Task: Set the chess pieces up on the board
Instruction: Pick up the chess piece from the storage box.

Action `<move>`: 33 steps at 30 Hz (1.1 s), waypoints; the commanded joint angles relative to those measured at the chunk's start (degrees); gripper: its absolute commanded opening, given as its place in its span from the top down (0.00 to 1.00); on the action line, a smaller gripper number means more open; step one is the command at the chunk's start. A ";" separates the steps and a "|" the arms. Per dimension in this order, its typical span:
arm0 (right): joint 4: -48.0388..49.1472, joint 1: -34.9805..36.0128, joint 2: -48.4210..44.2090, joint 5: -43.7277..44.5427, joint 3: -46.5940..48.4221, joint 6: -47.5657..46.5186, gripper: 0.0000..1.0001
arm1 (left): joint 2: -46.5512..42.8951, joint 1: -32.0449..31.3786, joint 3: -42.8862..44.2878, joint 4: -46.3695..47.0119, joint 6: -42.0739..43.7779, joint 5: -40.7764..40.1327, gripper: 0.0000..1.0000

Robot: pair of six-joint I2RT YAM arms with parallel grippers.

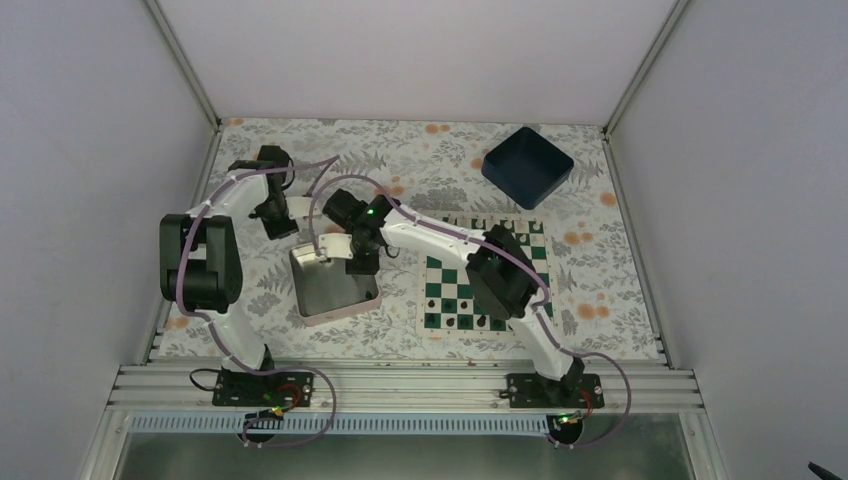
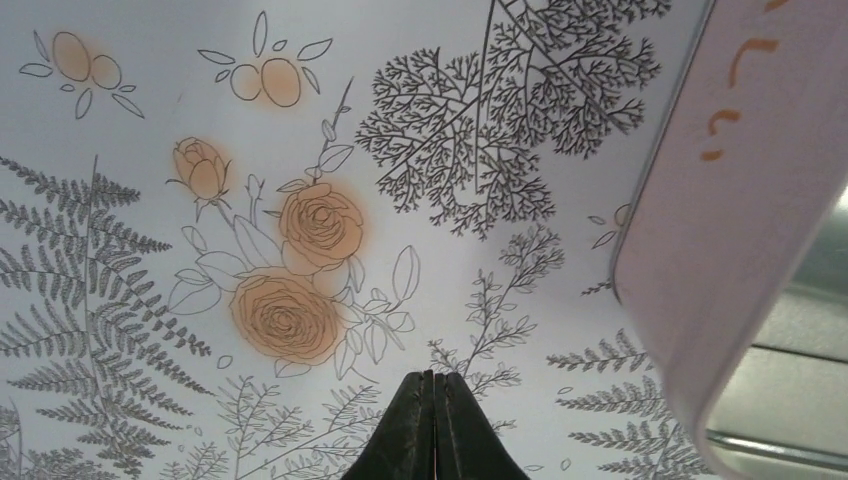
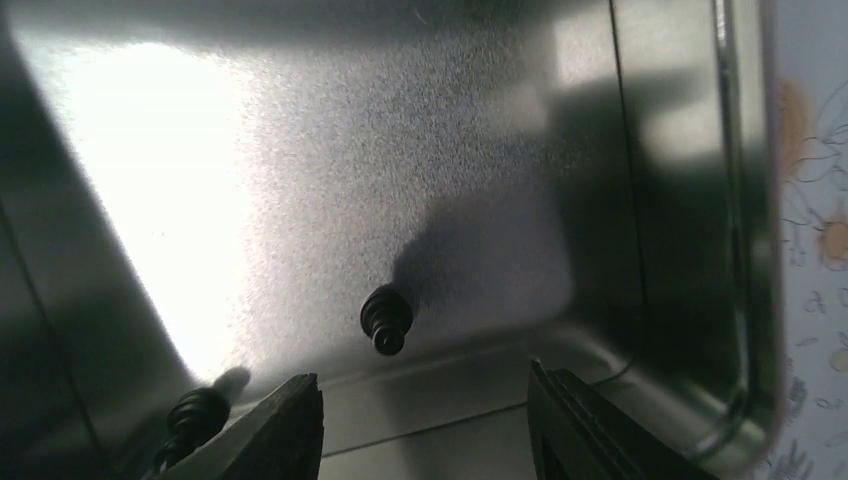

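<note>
The green-and-white board (image 1: pixel 446 291) lies right of centre, partly under my right arm. Black chess pieces (image 1: pixel 463 322) line its near row, and more stand in the row just beyond. My right gripper (image 1: pixel 361 262) hangs over the silver tin (image 1: pixel 330 290). In the right wrist view it (image 3: pixel 424 400) is open and holds nothing. One black piece (image 3: pixel 386 320) stands on the tin floor just beyond the fingertips, and another (image 3: pixel 195 410) is at the lower left. My left gripper (image 2: pixel 435 380) is shut and empty above the floral cloth, left of the tin's far corner.
A dark blue bin (image 1: pixel 527 165) sits at the back right, beyond the board. The tin's pale outer wall (image 2: pixel 720 230) rises close on the right in the left wrist view. White walls enclose the floral-cloth table (image 1: pixel 420 160) on three sides.
</note>
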 commanded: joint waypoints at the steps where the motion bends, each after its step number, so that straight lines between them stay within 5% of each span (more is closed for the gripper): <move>1: -0.86 0.29 3.44 -0.77 3.49 -1.24 0.45 | -2.00 1.12 -0.45 1.94 1.51 1.56 0.94; 6: -1.12 0.44 5.20 -1.54 5.35 -1.42 0.44 | -2.47 1.62 -0.30 2.95 1.80 1.98 0.59; 12: -1.68 0.67 6.35 -2.22 5.96 -1.34 0.51 | -2.52 2.01 -0.23 3.58 2.00 1.98 0.40; 14: -1.79 0.69 6.54 -2.36 6.00 -1.30 0.54 | -2.56 2.12 -0.29 3.72 2.01 1.94 0.02; 27: -2.67 0.80 8.21 -2.87 6.64 -1.25 0.59 | -2.31 3.33 0.23 4.06 2.45 2.24 0.00; 33: -3.71 0.90 9.41 -3.15 8.47 -1.05 0.70 | -2.37 3.80 0.05 4.08 2.65 2.52 0.00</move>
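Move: The black chess piece next in line stands on the box floor almost under the right hand, some 6 cm below and about 1 cm to its left. The other black piece is about 5 cm back and 2 cm to the right of the hand, equally low, and the storage box's middle lies roughly 3 cm back and 5 cm left. From the left hand, the first piece is about 9 cm back and 18 cm to the right, 5 cm lower. The right hand sinks about 4 cm into the storage box over the nearer black piece, easing about 1 cm to its left, with a short hover partway before the second drop, while its fingers narrow from about half to a third open on either side of the piece, with no clear grip yet. The left hand, empty beside the box's far left corner, opens its fingers from shut to fully wide and drifts some 2 cm forward and left, away from the box, rising slightly. ##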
